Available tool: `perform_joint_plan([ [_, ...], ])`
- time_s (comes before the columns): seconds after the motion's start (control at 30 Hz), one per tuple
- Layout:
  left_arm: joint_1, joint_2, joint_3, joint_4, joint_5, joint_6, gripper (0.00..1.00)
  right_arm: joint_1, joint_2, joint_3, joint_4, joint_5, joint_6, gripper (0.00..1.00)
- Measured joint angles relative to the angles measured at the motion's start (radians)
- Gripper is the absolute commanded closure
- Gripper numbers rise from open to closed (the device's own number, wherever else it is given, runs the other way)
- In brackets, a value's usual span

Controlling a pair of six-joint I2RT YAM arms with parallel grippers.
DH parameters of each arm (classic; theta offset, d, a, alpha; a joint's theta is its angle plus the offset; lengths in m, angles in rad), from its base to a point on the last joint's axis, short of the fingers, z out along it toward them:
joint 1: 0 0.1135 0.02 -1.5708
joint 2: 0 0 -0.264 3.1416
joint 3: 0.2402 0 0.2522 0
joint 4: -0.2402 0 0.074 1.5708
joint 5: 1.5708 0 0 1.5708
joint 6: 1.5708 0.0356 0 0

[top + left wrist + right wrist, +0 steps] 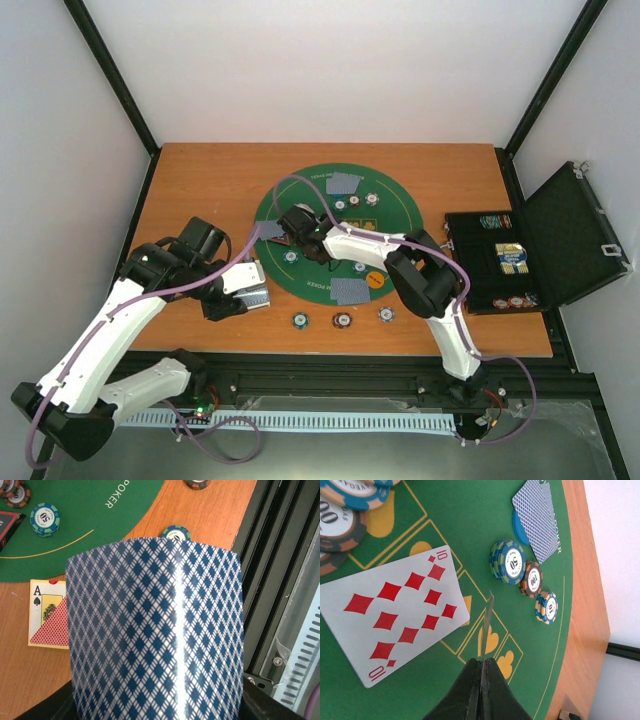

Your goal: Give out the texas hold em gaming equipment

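A blue-diamond-backed bundle of playing cards (155, 630) fills the left wrist view, bowed, with my left gripper (245, 287) half open around it just off the green mat's left rim. My right gripper (482, 662) hovers over the mat (400, 215), shut on a single card (488, 620) seen edge-on. A face-up ten of diamonds (395, 615) lies on the mat beside it. Beyond are three chips (509, 561) in a row and face-down cards (537, 517) resting on a blue disc (518, 529). More face-down cards (352, 290) and an orange disc (376, 280) lie at the mat's near edge.
Three chips (342, 321) sit on the wood in front of the mat. An ace-of-spades card (47, 612) lies on the wood by the held cards. The open black case (530, 255) stands at the right. A black rail (280, 580) runs along the near table edge.
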Motion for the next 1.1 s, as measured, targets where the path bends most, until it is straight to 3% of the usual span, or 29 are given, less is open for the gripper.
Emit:
perform_joint_plan([
  [0.2,0.000,-0.004,0.000,-0.001,-0.003,0.000,0.79,0.002,0.035,0.000,0.036,0.027,-0.063,0.87],
  [0.37,0.000,-0.004,0.000,-0.008,-0.005,0.000,0.79,0.008,0.042,-0.003,0.023,-0.001,-0.056,0.56],
  [0.57,0.000,-0.003,0.000,-0.015,-0.005,0.000,0.79,0.019,0.022,-0.037,-0.016,-0.072,0.005,0.26],
  [0.7,0.000,-0.002,0.000,-0.023,-0.005,0.000,0.79,0.021,-0.058,-0.069,-0.056,-0.134,0.073,0.16],
  [0.8,0.000,-0.001,0.000,-0.023,-0.004,0.000,0.79,0.015,-0.180,-0.093,-0.070,-0.211,0.153,0.03],
  [0.97,0.000,0.005,0.001,-0.022,-0.001,0.000,0.79,-0.008,-0.449,-0.166,-0.045,-0.413,0.354,0.00],
  [1.03,0.000,0.005,0.001,-0.022,-0.002,0.000,0.79,-0.022,-0.591,-0.264,0.016,-0.571,0.503,0.00],
  [1.1,0.000,0.005,0.002,-0.021,-0.001,0.000,0.79,-0.033,-0.641,-0.315,0.052,-0.653,0.579,0.00],
])
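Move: My right hand holds a card pinched edge-on, low over the mat; the ten of diamonds it is to lie beside is about 2 cm ahead, 4 cm left and 5 cm below. The column of overlapping chips stands roughly 7 cm left of that ten and 2 cm farther out. A blue chip stack is some 9 cm ahead of my right hand and 1 cm left. From my left hand, the ten lies about 24 cm ahead, 20 cm right and 17 cm down. I sink my right hand about 3 cm to the mat just right of the ten of diamonds, opening the fingers and easing back a little as I let go of the card. Then I lift away by some 17 cm, drawing back towards my base, rolling the hand nearly 60 degrees with its left side rising and spreading the fingers fully. ##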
